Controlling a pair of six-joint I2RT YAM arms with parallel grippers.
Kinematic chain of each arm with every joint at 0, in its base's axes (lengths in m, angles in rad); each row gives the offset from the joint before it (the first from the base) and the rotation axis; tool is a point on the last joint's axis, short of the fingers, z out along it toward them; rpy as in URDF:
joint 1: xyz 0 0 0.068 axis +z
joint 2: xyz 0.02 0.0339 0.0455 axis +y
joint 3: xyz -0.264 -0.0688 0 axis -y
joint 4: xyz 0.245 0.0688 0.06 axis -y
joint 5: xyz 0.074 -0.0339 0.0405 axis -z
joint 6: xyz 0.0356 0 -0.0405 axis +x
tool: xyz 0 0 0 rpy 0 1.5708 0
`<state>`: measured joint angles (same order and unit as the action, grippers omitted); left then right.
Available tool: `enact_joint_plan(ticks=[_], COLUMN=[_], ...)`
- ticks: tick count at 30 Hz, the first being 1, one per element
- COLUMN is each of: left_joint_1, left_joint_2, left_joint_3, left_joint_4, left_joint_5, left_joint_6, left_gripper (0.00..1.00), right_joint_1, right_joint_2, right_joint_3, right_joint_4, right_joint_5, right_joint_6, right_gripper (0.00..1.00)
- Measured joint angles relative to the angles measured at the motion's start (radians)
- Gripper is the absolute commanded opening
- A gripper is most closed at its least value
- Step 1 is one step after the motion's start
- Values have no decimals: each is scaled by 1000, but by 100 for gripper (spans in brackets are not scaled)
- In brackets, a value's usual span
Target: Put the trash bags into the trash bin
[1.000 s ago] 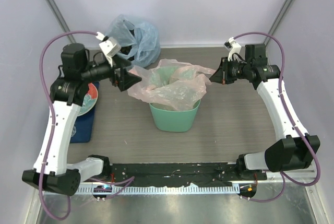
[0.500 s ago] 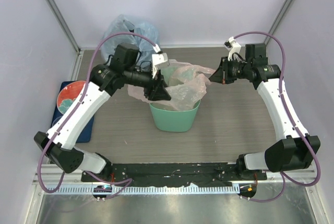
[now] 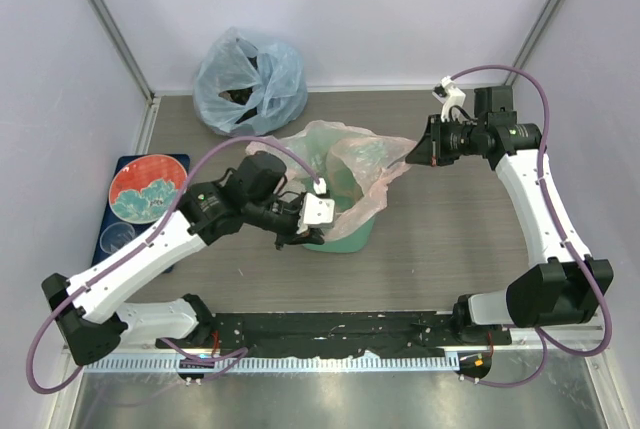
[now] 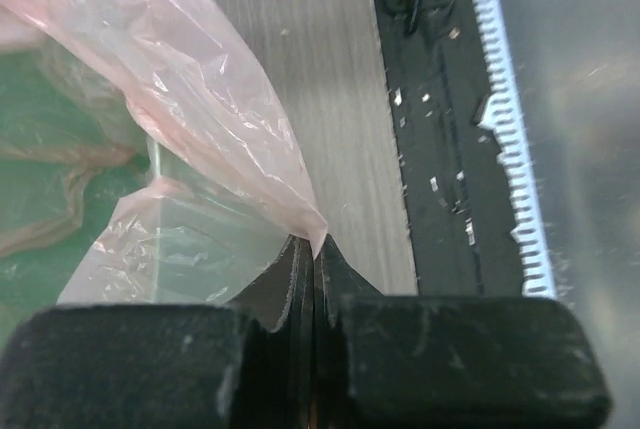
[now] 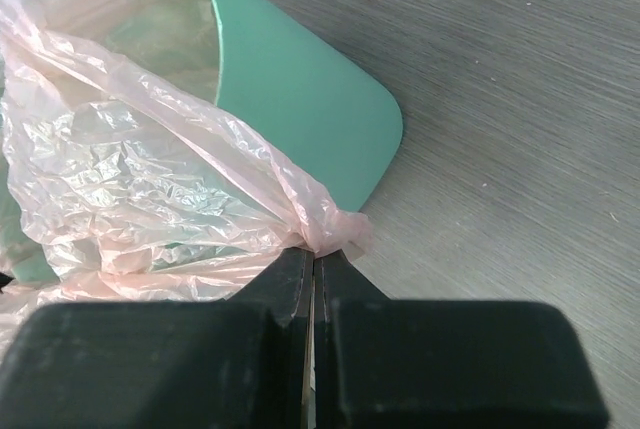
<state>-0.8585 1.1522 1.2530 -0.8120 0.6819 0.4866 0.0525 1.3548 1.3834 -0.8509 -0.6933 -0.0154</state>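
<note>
The pale-pink trash bag lies crumpled over the mouth of the mint-green trash bin at the table's middle. My left gripper sits at the bin's near-left side. In the left wrist view it is shut on the near edge of the pink film, and the bin shows green through the plastic. My right gripper is at the bin's far right. It is shut on a bunched corner of the bag, just past the bin's rim.
A bulging pale-blue bag sits at the back left by the wall. A red patterned plate rests on a blue tray at the left edge. The black rail runs along the near edge.
My left arm swung from the bin's far-left side round to its near side, and its jaws went from open to shut on the bag's edge. The right gripper barely moved.
</note>
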Motion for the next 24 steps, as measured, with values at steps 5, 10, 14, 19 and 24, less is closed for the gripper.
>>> enact_joint_plan(ticks=[5, 10, 14, 19, 24], left_joint_1=[-36, -47, -50, -60, -101], left_joint_2=[8, 8, 8, 10, 26], left_joint_3=[-106, -193, -230, -245, -274], left_joint_4=[93, 215, 278, 307, 352], left_joint_5=[-123, -175, -194, -222, -270], left_joint_6=[50, 82, 106, 127, 151], left_gripper=[2, 2, 1, 0, 0], right_joint_1=[-5, -5, -5, -11, -56], right_joint_2=[23, 70, 103, 114, 100], right_joint_3=[-7, -25, -41, -50, -48], right_joint_4=[-5, -6, -4, -2, -23], right_joint_5=[12, 14, 0, -35, -77], right_joint_6=[-24, -36, -36, -37, -62], right_gripper=[1, 1, 1, 1, 1])
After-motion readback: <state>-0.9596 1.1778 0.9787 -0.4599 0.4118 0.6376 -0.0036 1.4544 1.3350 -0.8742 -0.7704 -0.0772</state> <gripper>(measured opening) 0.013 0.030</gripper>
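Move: The pink trash bag spreads across the trash bin, with its near edge in the left fingers and its right corner in the right fingers. The bin's middle is about 13 cm ahead of the left hand, 4 cm right and 15 cm below; from the right hand, 14 cm left, 5 cm back and 14 cm below. The blue bag stands some 37 cm ahead of the left hand and 17 cm left. The pink bag's mouth is drawn down at the bin by both hands, each keeping its pinch. The left sinks about 7 cm, quickly at first, easing some 4 cm forward and slightly right towards the bin's near side while it rolls about 15 degrees, forward side up. The right lowers its corner around 5 cm beside the rim, tipping slightly, then edges back up a little. ##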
